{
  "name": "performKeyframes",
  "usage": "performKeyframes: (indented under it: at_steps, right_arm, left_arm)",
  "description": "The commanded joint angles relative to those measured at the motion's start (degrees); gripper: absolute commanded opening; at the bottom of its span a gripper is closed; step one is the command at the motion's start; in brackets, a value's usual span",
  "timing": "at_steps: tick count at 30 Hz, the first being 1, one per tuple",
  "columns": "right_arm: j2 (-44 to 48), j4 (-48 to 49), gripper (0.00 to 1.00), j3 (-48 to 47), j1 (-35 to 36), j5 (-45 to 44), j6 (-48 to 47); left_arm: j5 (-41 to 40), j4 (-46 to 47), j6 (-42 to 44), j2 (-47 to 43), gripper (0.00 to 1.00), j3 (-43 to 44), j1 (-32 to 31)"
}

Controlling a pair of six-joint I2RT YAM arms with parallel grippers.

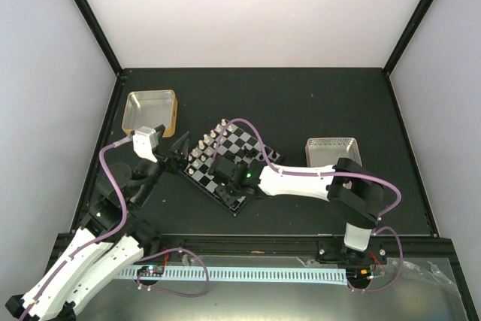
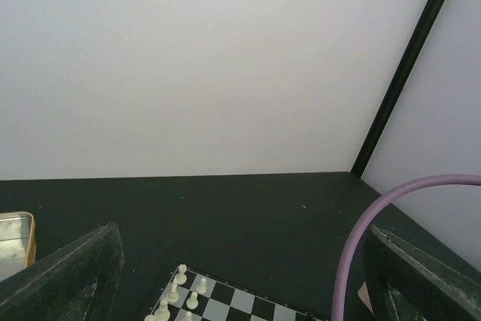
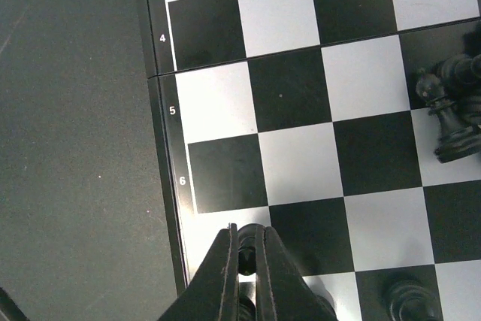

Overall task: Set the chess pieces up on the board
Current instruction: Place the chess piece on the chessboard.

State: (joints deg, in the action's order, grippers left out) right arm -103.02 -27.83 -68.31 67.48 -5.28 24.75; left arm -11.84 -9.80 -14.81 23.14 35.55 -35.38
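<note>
The small chessboard (image 1: 230, 162) lies tilted at the table's centre and fills the right wrist view (image 3: 293, 95). Several silver-white pieces (image 1: 201, 149) stand along its left edge, also seen in the left wrist view (image 2: 180, 291). My right gripper (image 3: 246, 255) is shut on a black piece (image 3: 246, 249) over the white square by the rim near row 6. More black pieces (image 3: 451, 103) lie in a heap at the right, another (image 3: 406, 298) stands at the bottom. My left gripper (image 1: 180, 146) hovers open and empty beside the board's left corner; its fingers (image 2: 75, 276) frame the view.
A gold-rimmed metal tray (image 1: 150, 112) sits at the back left. A pink-rimmed tray (image 1: 331, 151) sits right of the board. A purple cable (image 2: 368, 238) loops in the left wrist view. Dark tabletop (image 3: 75, 148) lies left of the board rim.
</note>
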Motion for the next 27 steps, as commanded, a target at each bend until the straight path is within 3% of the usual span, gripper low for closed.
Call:
performKeyframes:
  at_steps: [1, 15, 27]
  right_arm:
    - [-0.9, -0.6, 0.05, -1.6, 0.4, 0.7, -0.7]
    - [-2.1, -1.6, 0.12, -1.8, 0.4, 3.3, -1.4]
    - [1.5, -1.5, 0.26, -2.7, 0.3, 1.5, 0.6]
  left_arm:
    - [-1.0, -0.1, -0.4, 0.0, 0.89, 0.2, -0.1]
    - [-1.0, -0.1, -0.4, 0.3, 0.89, 0.0, -0.1]
    - [-1.1, -0.2, -0.3, 0.4, 0.89, 0.1, -0.2]
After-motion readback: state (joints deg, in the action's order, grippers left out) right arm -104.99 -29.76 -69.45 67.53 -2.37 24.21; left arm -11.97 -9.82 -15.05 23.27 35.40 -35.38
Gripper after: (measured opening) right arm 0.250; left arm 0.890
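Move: The right hand holds a black pawn over its square, the white one beside the board's numbered edge, about 3 cm below and 1 cm back from this hand. The piece behind that square stands 3 cm back and 2 cm right of the hand; another black piece is 5 cm right and 1 cm ahead. The black heap lies some 11 cm ahead, 4 cm right. From the left hand the square is roughly 6 cm back, 9 cm right, 30 cm below. Lower the pawn in the right gripper down onto the white square, easing about 1.5 cm down and 1 cm back, with only a slight tilt of the wrist. Start parting the fingers on the way down, then open them to about a quarter so both pads come off the pawn's sides, and begin to lift by barely half a centimetre. ##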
